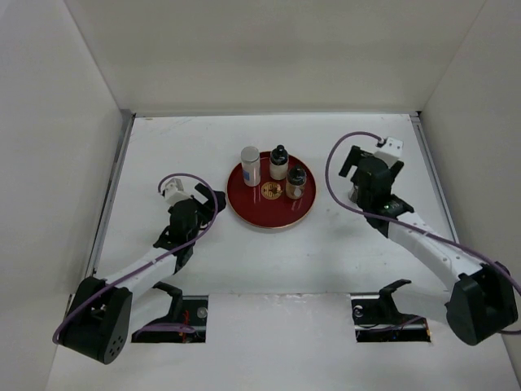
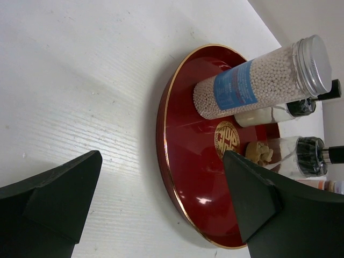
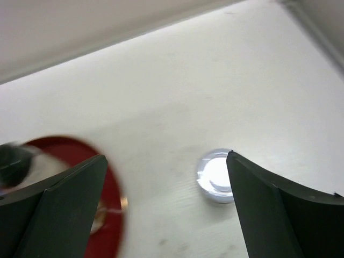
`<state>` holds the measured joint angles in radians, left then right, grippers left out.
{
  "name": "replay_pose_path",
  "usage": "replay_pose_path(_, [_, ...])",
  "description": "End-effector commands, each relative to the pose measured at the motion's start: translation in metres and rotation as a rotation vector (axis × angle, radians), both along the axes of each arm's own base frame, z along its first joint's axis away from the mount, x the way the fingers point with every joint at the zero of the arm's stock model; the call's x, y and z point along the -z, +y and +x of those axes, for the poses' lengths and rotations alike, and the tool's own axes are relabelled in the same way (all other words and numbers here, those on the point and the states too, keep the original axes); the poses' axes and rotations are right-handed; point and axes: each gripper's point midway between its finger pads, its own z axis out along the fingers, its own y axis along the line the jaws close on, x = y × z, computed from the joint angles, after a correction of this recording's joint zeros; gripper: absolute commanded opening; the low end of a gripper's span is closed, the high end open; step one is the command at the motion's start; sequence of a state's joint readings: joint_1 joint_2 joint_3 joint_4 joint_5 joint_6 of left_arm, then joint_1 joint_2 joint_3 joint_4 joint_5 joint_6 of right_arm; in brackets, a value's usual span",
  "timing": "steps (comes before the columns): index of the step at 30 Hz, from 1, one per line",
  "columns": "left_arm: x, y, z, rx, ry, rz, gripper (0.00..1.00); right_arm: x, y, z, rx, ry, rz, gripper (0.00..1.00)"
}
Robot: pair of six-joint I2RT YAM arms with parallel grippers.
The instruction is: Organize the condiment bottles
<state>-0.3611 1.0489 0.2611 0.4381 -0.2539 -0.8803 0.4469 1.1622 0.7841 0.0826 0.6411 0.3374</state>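
Three condiment bottles stand on the round red tray: a pale bead-filled cylinder with a silver cap and two dark-necked, black-capped bottles. The left wrist view shows the cylinder, both black-capped bottles and the tray. My left gripper is open, level with the tray's left rim and holding nothing. My right gripper is open above the table right of the tray. A white-capped bottle stands below it, by the right finger, not gripped.
White walls enclose the table on the left, back and right. A gold emblem marks the tray's middle. Purple cables loop off both wrists. Two dark openings lie at the near edge by the arm bases.
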Motion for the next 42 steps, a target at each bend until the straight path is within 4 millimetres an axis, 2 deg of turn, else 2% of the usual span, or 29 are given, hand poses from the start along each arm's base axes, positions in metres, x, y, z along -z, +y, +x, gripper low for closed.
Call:
replay_pose_path(1, [-0.015,-0.005,0.004,0.008,-0.053,-0.023,1.00,0.048,-0.035,-0.013,0.123,0.108,-0.042,1.00])
replay_pose_path(6, [-0.013,-0.006,0.004,0.008,-0.048,-0.014,1.00,0.069,-0.040,0.001,0.133,0.163,-0.013,1.00])
replay_pose_path(9, [-0.016,-0.005,0.003,0.008,-0.057,-0.016,1.00,0.087,-0.050,0.012,0.151,0.208,0.012,1.00])
replay_pose_path(12, [-0.015,-0.005,0.004,0.004,-0.053,-0.013,1.00,0.107,-0.049,0.020,0.132,0.254,0.040,1.00])
replay_pose_path(14, [-0.014,-0.004,0.004,0.005,-0.051,-0.014,1.00,0.115,-0.045,0.023,0.122,0.270,0.063,0.96])
replay_pose_path(15, [-0.015,-0.004,0.004,0.005,-0.054,-0.015,1.00,0.117,-0.044,0.024,0.118,0.273,0.066,0.90])
replay_pose_path(18, [-0.016,-0.004,0.003,0.002,-0.059,-0.013,1.00,0.104,-0.049,0.022,0.146,0.222,0.073,0.68])
replay_pose_path(20, [-0.015,-0.004,0.003,0.003,-0.055,-0.012,1.00,0.085,-0.053,0.016,0.167,0.156,0.071,0.63])
replay_pose_path(23, [-0.017,-0.003,0.004,0.000,-0.062,-0.014,1.00,0.044,-0.038,-0.005,0.134,0.054,0.047,0.60])
replay_pose_path(25, [-0.017,-0.004,0.003,0.003,-0.062,-0.014,1.00,0.025,-0.026,-0.023,0.094,0.015,0.029,0.59])
replay_pose_path(27, [-0.016,-0.005,0.003,0.005,-0.058,-0.013,1.00,0.016,-0.007,-0.042,0.021,0.003,0.033,0.58])
replay_pose_path(30, [-0.017,-0.005,0.004,0.005,-0.061,-0.014,1.00,0.015,0.032,-0.066,-0.115,0.018,0.038,0.57])
replay_pose_path(33, [-0.013,-0.003,0.005,-0.003,-0.051,-0.011,1.00,0.016,0.073,-0.081,-0.230,0.028,0.061,0.57])
replay_pose_path(38, [-0.016,0.002,0.006,-0.017,-0.057,-0.011,1.00,0.008,0.152,-0.086,-0.399,0.029,0.072,0.57])
replay_pose_path(42, [-0.012,0.008,0.007,-0.032,-0.047,-0.010,1.00,0.015,0.204,-0.070,-0.472,0.022,0.042,0.57])
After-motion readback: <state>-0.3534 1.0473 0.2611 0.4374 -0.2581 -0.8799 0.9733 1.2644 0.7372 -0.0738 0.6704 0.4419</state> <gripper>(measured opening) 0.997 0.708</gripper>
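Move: The white-lidded jar stands about 5 cm to the right of the right hand, level with it in reach and some 16 cm below. The tray's middle lies about 24 cm to the hand's left and 3 cm ahead. On it, the brown-filled bottle stands 17 cm left and 4 cm ahead of the hand, the black-capped white bottle 22 cm left and 9 cm ahead. From the left hand the jar is roughly 53 cm right and 5 cm farther out. The right hand drops about 14 cm with open fingers, easing to its right and tipping some 20 degrees farther down, until its fingers straddle the white-lidded jar, and there they close and grip the jar around its upper part. It then lifts the jar some 12 cm while swinging left about 21 cm and back 10 cm towards the tray, turning counter-clockwise some 35 degrees and sinking again at the end on the near side of the brown-filled bottle, fingers keeping their hold. ##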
